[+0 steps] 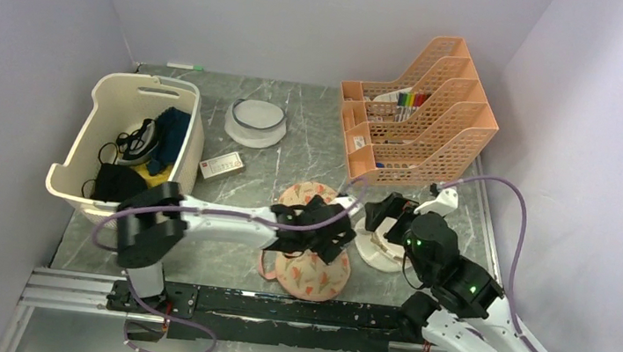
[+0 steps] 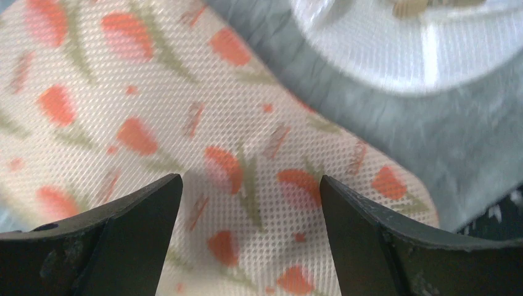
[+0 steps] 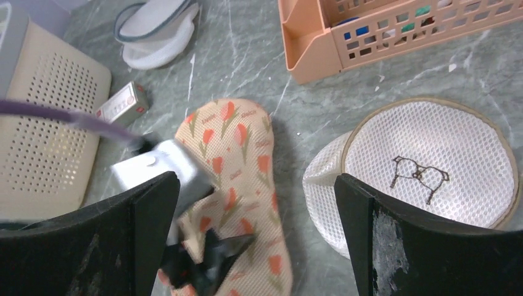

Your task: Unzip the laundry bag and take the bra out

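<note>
The laundry bag (image 1: 312, 273) lies flat on the grey table just ahead of the arm bases. It is peach mesh with red-pink flowers, and it looks closed. My left gripper (image 1: 333, 232) hangs low over its middle. In the left wrist view the bag's mesh (image 2: 185, 111) fills the picture, and my left gripper (image 2: 250, 182) stands open just above it, holding nothing. My right gripper (image 1: 382, 211) hovers open to the right. In its wrist view the right gripper (image 3: 255, 177) is high above the bag (image 3: 237, 154). The bra is hidden.
A round white mesh disc (image 3: 432, 166) with a bra drawing lies right beside the bag. An orange desk organizer (image 1: 437, 128) stands at the back right and a cream basket (image 1: 191, 140) of dark clothes at the left. A white mesh bag and a small box (image 1: 221, 166) lie behind.
</note>
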Robot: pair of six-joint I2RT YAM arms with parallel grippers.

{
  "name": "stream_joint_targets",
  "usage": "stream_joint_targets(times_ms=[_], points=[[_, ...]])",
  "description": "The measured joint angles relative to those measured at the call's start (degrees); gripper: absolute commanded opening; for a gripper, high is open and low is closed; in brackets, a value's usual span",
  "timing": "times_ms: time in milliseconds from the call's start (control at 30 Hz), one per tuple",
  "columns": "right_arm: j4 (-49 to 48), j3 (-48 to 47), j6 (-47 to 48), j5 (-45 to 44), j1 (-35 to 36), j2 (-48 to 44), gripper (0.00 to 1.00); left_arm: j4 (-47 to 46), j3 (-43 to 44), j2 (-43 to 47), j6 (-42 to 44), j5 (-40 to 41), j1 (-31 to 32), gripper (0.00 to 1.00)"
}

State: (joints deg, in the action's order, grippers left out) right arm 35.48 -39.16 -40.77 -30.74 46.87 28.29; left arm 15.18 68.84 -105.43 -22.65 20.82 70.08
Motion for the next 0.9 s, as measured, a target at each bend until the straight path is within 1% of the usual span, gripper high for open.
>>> stream_joint_targets(times_ms=[67, 167, 300, 400, 533, 633, 767, 900], points=[[0.5, -0.4, -0.9, -1.2, 0.0, -0.9, 1.0, -0.7, -5.4, 6.4, -0.2, 0.0, 0.5, 0.94], [1.1, -0.5, -2.1, -2.3, 0.0, -2.5, 1.0, -0.1, -11.0, 15.8, -1.5, 0.5, -1.6, 0.94], [0.7, -0.1, -3.0, -1.9, 0.0, -2.8, 1.0, 0.1, -15.8, 26.5, -5.2, 0.4, -4.6, 0.94], [-0.7, 0.9, -3.0, 0.9, 0.0, 0.3, 1.0, 1.0, -17.2, 30.5, -9.6, -1.3, -7.6, 0.94], [-2.4, 1.1, -3.0, 7.0, 0.0, 11.2, 1.0, 0.9, -18.6, 31.2, -14.2, -5.0, -10.8, 0.94], [-3.0, 1.8, -3.4, 10.7, 0.0, 20.6, 1.0, 0.9, -18.8, 29.4, -17.1, -7.3, -12.5, 0.94], [-3.2, 5.0, -3.9, 16.5, 0.0, 28.7, 1.0, -0.1, -18.9, 22.2, -20.3, -12.1, -17.7, 0.94], [-5.8, 8.8, -5.8, 22.3, 0.7, 30.2, 0.97, -2.1, -17.8, 13.4, -20.9, -16.1, -21.7, 0.94]])
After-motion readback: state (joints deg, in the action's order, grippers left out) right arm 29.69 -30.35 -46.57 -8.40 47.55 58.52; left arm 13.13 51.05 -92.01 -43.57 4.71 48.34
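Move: From the left gripper, the tulip-print laundry bag's middle is about 5 cm left, level fore and aft, and 4 cm below; its pink strap lies some 16 cm left and 6 cm back. The white hoop is about 12 cm right and 2 cm ahead, the small box some 29 cm left and 15 cm ahead. From the right gripper, the bag's middle is roughly 12 cm left, 3 cm back and 19 cm down; the white hoop is about 5 cm right and 1 cm back. Lift the open left gripper some 9 cm while carrying it about 10 cm left across the laundry bag, then lower it again, easing forward, at the bag's left rim, turning counter-clockwise and tipping the fingers down. Meanwhile hold the right gripper nearly in place, then swoop it down about 17 cm, left and slightly back to the bag's right side, tipping its open fingers down some 35 degrees. ##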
